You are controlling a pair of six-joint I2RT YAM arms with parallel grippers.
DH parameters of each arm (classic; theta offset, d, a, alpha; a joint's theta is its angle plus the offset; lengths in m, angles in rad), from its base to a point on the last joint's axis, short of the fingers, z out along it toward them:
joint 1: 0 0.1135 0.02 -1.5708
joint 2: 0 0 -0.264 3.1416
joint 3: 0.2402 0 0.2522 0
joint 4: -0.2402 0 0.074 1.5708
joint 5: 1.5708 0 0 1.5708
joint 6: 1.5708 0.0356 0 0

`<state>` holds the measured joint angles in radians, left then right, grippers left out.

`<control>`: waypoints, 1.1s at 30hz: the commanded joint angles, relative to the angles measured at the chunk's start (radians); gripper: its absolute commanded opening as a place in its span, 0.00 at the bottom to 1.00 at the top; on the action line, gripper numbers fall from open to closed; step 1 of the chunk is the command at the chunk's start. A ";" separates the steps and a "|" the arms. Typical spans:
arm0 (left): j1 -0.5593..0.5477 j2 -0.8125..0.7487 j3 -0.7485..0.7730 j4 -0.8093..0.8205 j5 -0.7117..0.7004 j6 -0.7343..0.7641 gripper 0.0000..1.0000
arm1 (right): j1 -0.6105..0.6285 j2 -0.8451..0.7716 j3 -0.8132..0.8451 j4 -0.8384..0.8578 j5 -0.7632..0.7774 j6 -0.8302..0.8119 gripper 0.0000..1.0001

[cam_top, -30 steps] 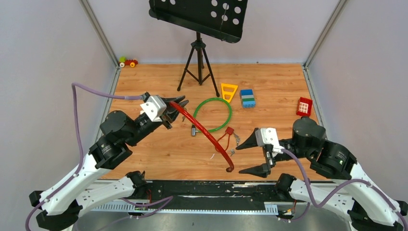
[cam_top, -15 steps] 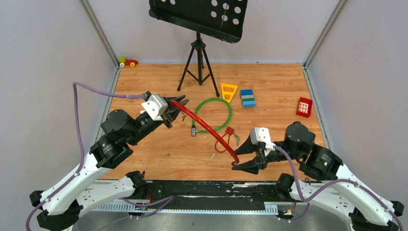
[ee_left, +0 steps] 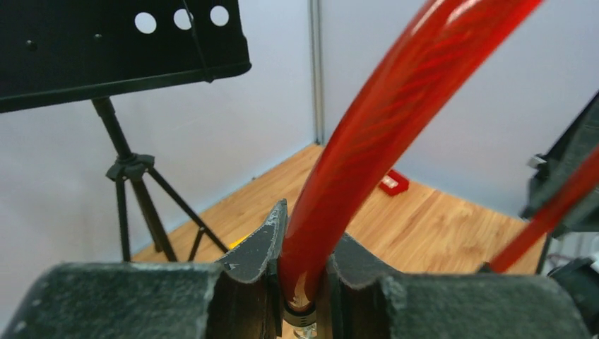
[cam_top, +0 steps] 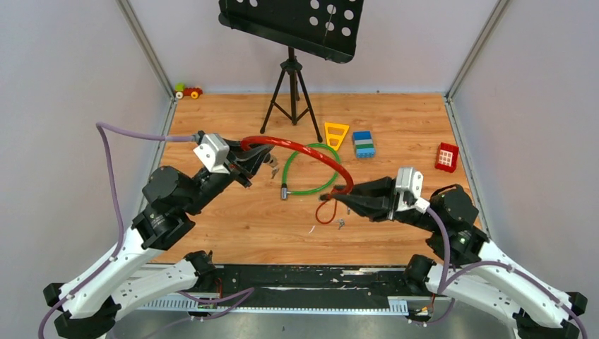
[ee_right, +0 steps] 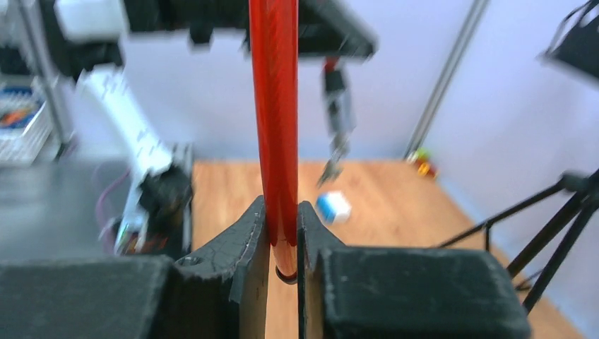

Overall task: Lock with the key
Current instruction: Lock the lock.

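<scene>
A thick red cable [cam_top: 304, 150] arches above the table between both grippers. My left gripper [cam_top: 252, 157] is shut on one end of it, and the left wrist view shows the cable [ee_left: 381, 120] rising from between the closed fingers [ee_left: 311, 233]. My right gripper [cam_top: 346, 194] is shut on the other end, where the cable [ee_right: 274, 106] stands upright, pinched near its metal tip [ee_right: 282, 212]. A tiny silvery key [cam_top: 341, 224] lies on the wood just in front of the right fingers, beside a thin red loop [cam_top: 323, 212].
A green cable ring [cam_top: 311, 169] lies under the red arch. A music stand's tripod [cam_top: 291, 92] is at the back centre. A yellow triangle [cam_top: 336, 133], a blue block [cam_top: 364, 143] and a red block [cam_top: 446, 156] lie back right, and a toy car [cam_top: 188, 91] is in the back left corner.
My right gripper went from open near the front edge to shut on the red cable's free end and lifted it. The left gripper stayed about where it was.
</scene>
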<state>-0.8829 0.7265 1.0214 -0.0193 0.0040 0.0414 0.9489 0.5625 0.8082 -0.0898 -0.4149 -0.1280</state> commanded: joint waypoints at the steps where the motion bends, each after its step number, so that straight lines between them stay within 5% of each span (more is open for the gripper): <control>1: 0.001 -0.036 -0.063 0.232 -0.029 -0.229 0.00 | 0.003 0.134 -0.022 0.706 0.166 0.151 0.00; 8: 0.001 -0.034 -0.116 0.367 -0.063 -0.487 0.00 | 0.078 0.368 0.065 1.025 0.207 0.036 0.00; 21: 0.002 -0.028 -0.114 0.331 -0.084 -0.525 0.00 | 0.145 0.372 0.122 0.986 0.215 -0.147 0.00; 33: 0.001 -0.020 -0.098 0.298 -0.142 -0.542 0.00 | 0.147 0.359 0.128 0.918 0.177 -0.130 0.00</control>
<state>-0.8818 0.7120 0.8902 0.2554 -0.0841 -0.4660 1.0920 0.9463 0.8841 0.7925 -0.2359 -0.2596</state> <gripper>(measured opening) 0.228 0.149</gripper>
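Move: The left hand still grips the red cable just behind the lock; the right already pinches the cable's plug end. From the right hand the lock is about 15 cm left, 7 ahead and 4 above, with its keys hanging some 5 cm below it. The green cable on the table lies roughly 26 cm ahead, 4 left and 36 below. From the left hand the plug is about 15 cm right, 8 back and 8 below. Right hand lifts the gripped plug about 14 cm, also leftward, towards the lock; left hand rolls some 30 degrees. ##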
